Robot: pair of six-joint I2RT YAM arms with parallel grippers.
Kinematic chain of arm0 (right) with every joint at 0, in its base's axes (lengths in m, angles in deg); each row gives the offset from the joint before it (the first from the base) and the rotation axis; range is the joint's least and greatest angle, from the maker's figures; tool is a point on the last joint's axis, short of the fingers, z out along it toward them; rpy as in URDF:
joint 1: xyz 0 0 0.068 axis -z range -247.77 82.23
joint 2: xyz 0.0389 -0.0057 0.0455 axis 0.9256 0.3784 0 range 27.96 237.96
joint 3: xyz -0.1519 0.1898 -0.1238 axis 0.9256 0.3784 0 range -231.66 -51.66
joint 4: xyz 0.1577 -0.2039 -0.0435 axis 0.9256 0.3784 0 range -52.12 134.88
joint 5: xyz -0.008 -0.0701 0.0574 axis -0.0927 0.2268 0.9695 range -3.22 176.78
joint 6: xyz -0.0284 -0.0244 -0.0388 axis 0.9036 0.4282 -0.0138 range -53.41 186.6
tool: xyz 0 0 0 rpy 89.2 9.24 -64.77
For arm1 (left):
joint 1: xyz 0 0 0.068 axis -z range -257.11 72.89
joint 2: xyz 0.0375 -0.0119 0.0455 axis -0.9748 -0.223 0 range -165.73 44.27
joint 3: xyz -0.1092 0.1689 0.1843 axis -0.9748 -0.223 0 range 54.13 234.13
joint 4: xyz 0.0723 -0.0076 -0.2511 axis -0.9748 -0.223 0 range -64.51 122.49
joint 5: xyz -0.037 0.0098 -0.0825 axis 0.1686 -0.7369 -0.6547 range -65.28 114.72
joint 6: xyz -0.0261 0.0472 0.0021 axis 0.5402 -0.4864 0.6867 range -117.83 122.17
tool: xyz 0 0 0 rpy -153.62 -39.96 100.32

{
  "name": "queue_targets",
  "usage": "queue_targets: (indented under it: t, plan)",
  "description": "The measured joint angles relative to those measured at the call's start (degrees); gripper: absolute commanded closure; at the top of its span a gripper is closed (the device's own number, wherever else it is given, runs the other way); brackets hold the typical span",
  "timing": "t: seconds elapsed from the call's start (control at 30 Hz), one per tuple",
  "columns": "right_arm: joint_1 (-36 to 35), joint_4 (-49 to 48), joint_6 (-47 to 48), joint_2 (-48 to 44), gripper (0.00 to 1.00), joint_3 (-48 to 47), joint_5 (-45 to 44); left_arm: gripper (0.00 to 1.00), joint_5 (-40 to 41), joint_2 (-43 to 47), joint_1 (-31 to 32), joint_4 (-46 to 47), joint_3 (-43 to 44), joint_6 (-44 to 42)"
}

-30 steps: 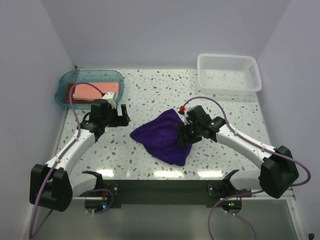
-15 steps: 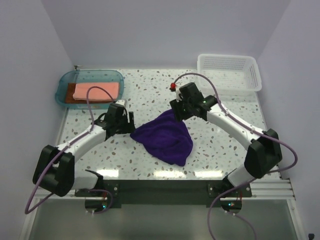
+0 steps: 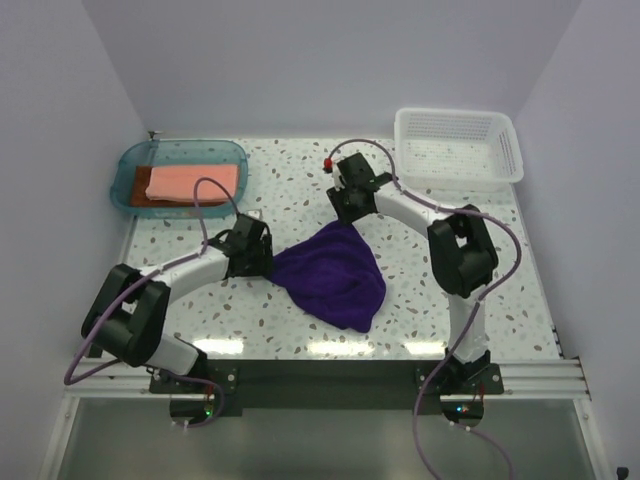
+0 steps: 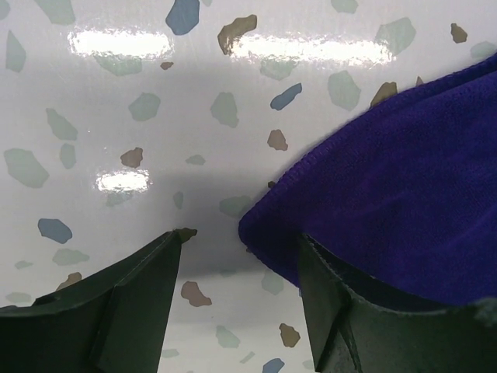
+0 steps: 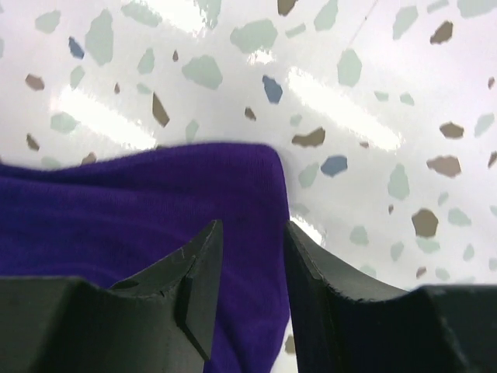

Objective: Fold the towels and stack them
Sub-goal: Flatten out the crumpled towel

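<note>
A deep purple towel lies crumpled on the speckled table, in the middle. My left gripper is down at its left corner, jaws open. In the left wrist view that corner of the purple towel sits between the fingers, close to the right one. My right gripper is at the far corner, open, straddling a strip of the purple towel. A salmon pink towel lies folded in the teal tray, with a rust brown edge showing under it.
A white mesh basket stands at the back right corner. The teal tray is at the back left. Lilac walls close in the table on the left, back and right.
The left gripper slid right to the towel's left corner. The right gripper moved from over the towel's middle back to its far corner. Both pairs of jaws have narrowed.
</note>
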Motion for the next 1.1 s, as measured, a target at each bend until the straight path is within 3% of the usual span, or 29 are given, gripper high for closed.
queue_targets:
  t: [0.27, 0.4, 0.5, 0.63, 1.1]
  plan:
    - [-0.02, -0.37, 1.62, 8.5, 0.55, -6.69, -0.11, 0.34, 2.6, -1.64, 1.51, 0.02, 0.66, 0.28]
    - [0.04, -0.37, 2.4, 9.9, 0.6, -6.73, -0.7, 0.35, 4.04, -2.29, 2.25, -0.15, 1.11, 0.28]
    - [0.48, -0.96, 2.4, 9.88, 0.81, -6.1, -0.9, 0.36, 5.05, -2.97, 2.62, -0.46, 1.68, 0.28]
    - [2.08, -3.74, 0.9, 8.26, 0.99, -3.06, -0.9, 0.36, 5.92, -4.09, 2.97, -0.98, 2.84, 0.28]
    - [5.55, -7.26, -5.03, 0.07, 1.0, 9.68, -2.54, 0.38, 5.42, -7.74, 3.04, -0.35, 8.35, 0.81]
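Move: The towel's far corner lies about 3 cm ahead of my open right hand and 5 cm below it, with no sideways offset to speak of. From that hand, the towel's middle is some 12 cm back and 3 cm left, and the white basket is about 16 cm ahead and 23 cm right. My left hand already straddles the towel's left corner, 1 cm right of it and 1 cm below; the teal tray is some 20 cm ahead and 18 cm left of it. With my right hand I reach down about 4 cm and forward 3 cm onto the towel's far corner and pinch my fingers shut on it. Then, staying low, I drag it about 5 cm to the right and slightly back, turning some 10 degrees clockwise. My left hand waits half open with its right finger on the left corner, then slides about 3 cm forward and 2 cm right, taking the corner along. ##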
